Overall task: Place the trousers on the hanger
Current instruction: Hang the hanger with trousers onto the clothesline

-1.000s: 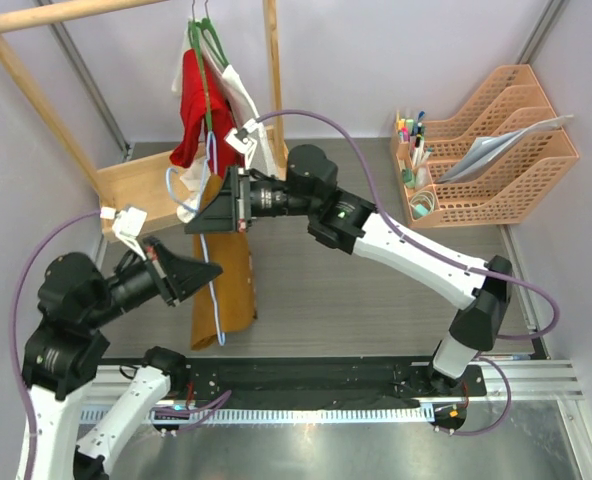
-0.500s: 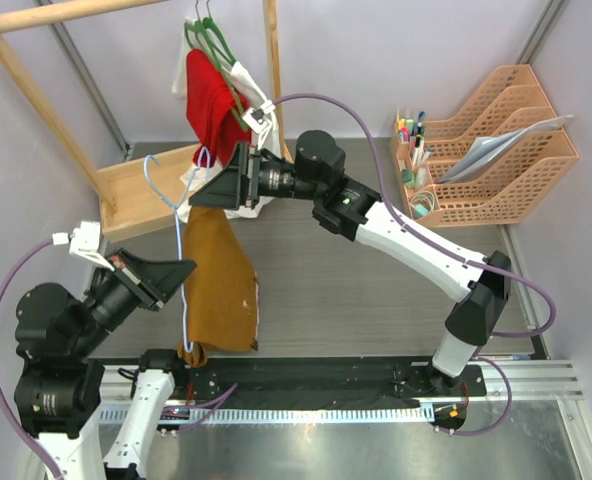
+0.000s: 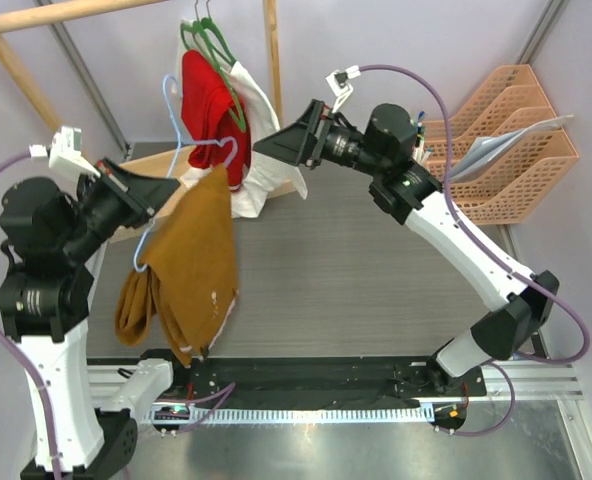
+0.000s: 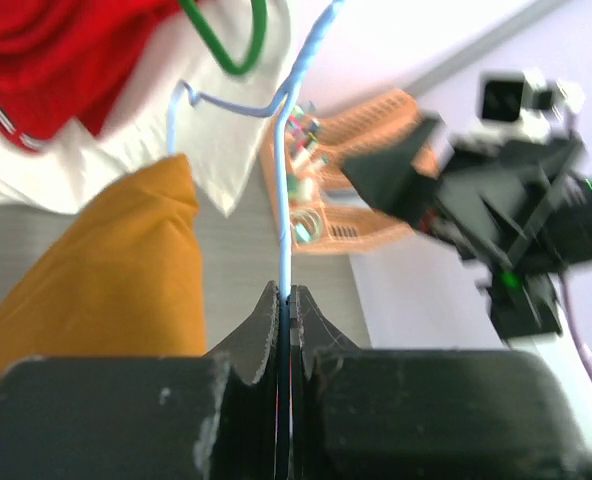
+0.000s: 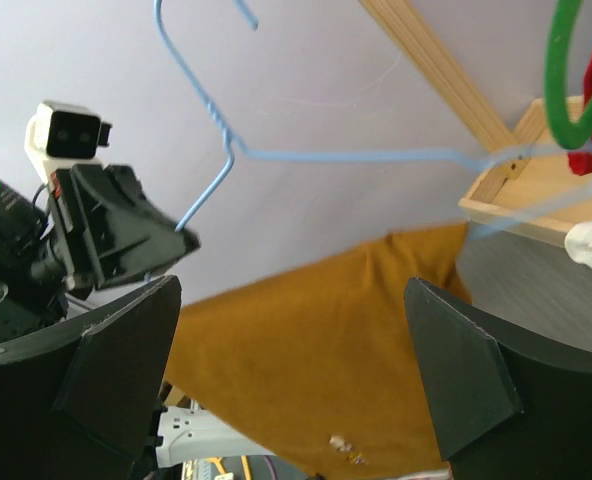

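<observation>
The mustard trousers [image 3: 188, 265] hang folded over the light-blue wire hanger [image 3: 172, 110], off the table at the left. My left gripper [image 3: 166, 192] is raised and shut on one sloping arm of the hanger. The left wrist view shows its jaws [image 4: 284, 300] pinching the blue wire [image 4: 281, 180], with the trousers [image 4: 106, 290] beside it. My right gripper [image 3: 266, 148] is open and apart from the cloth, to the right of it. In the right wrist view its open fingers [image 5: 294, 290] frame the trousers [image 5: 316, 340] and the hanger [image 5: 356, 155], touching neither.
A wooden clothes rack [image 3: 271, 60] stands at the back left, with a red garment [image 3: 208, 100] and a white garment [image 3: 261, 130] on green hangers [image 3: 211, 40]. Orange file trays [image 3: 506, 160] with pens stand at the back right.
My left gripper has lifted the hanger and trousers up and to the left, clear of the table. My right gripper has opened, let go and drawn back to the right.
</observation>
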Tool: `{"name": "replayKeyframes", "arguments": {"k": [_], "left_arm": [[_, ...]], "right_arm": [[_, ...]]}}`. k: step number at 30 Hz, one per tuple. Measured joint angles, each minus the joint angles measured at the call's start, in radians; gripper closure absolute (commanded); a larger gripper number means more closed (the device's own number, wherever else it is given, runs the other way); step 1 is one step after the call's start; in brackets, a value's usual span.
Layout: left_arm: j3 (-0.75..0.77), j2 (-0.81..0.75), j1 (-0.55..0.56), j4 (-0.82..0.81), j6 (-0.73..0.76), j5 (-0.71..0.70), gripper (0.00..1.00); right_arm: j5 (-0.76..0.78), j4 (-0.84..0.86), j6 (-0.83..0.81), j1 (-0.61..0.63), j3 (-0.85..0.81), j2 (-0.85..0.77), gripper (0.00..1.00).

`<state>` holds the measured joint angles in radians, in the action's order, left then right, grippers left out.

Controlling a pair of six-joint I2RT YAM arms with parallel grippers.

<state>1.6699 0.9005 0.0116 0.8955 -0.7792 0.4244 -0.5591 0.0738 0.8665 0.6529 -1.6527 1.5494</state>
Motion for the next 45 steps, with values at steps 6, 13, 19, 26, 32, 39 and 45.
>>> {"name": "replayKeyframes", "arguments": {"k": [6, 13, 19, 26, 32, 39, 45], "left_arm": [[0.055, 0.068, -0.001, -0.023, 0.034, -0.14, 1.0], [0.048, 0.042, -0.001, -0.05, 0.112, -0.29, 1.0], [0.06, 0.111, -0.001, -0.144, 0.194, -0.319, 1.0], [0.135, 0.296, -0.001, -0.264, 0.237, -0.319, 1.0], [0.166, 0.395, -0.001, -0.354, 0.262, -0.32, 1.0], [0.257, 0.472, -0.001, -0.424, 0.303, -0.353, 1.0], [0.298, 0.51, -0.001, -0.491, 0.369, -0.386, 1.0]], "right_arm": [[-0.004, 0.001, -0.007, -0.054, 0.076, -0.095, 0.0], [-0.011, 0.001, -0.01, -0.082, 0.128, -0.122, 0.0], [-0.015, -0.002, -0.015, -0.084, 0.142, -0.122, 0.0], [-0.019, -0.002, -0.02, -0.1, 0.143, -0.126, 0.0], [-0.023, -0.002, -0.031, -0.117, 0.149, -0.141, 0.0], [-0.026, -0.002, -0.037, -0.126, 0.161, -0.148, 0.0], [-0.027, -0.002, -0.038, -0.129, 0.162, -0.148, 0.0]]}}
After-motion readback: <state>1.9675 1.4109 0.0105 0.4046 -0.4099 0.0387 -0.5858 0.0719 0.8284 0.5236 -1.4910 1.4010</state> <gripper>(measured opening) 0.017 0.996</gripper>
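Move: Up ahead, some 32 cm farther out, 7 cm left and 17 cm above the left hand, lies the stretch of clothesline rod free for the hanger. The trousers hang about 18 cm below this hand, roughly 4 cm back and 3 cm right; the green hangers are about 27 cm ahead, 10 cm right and 5 cm up, with the red garment 13 cm below them. From the right hand, that free rod is about 24 cm ahead, 25 cm left and 17 cm up. Keeping its pinch on the side of the blue hanger, the left hand shifts left, then carries the hanger mostly forward, some 20 cm, towards the rod, rising about 8 cm, mainly near the end. Its wrist turns about 20 degrees counter-clockwise, tips its fingers up and rolls its left side up, bringing the hook to the rod. The right hand, wide open and empty, draws about 6 cm right. ##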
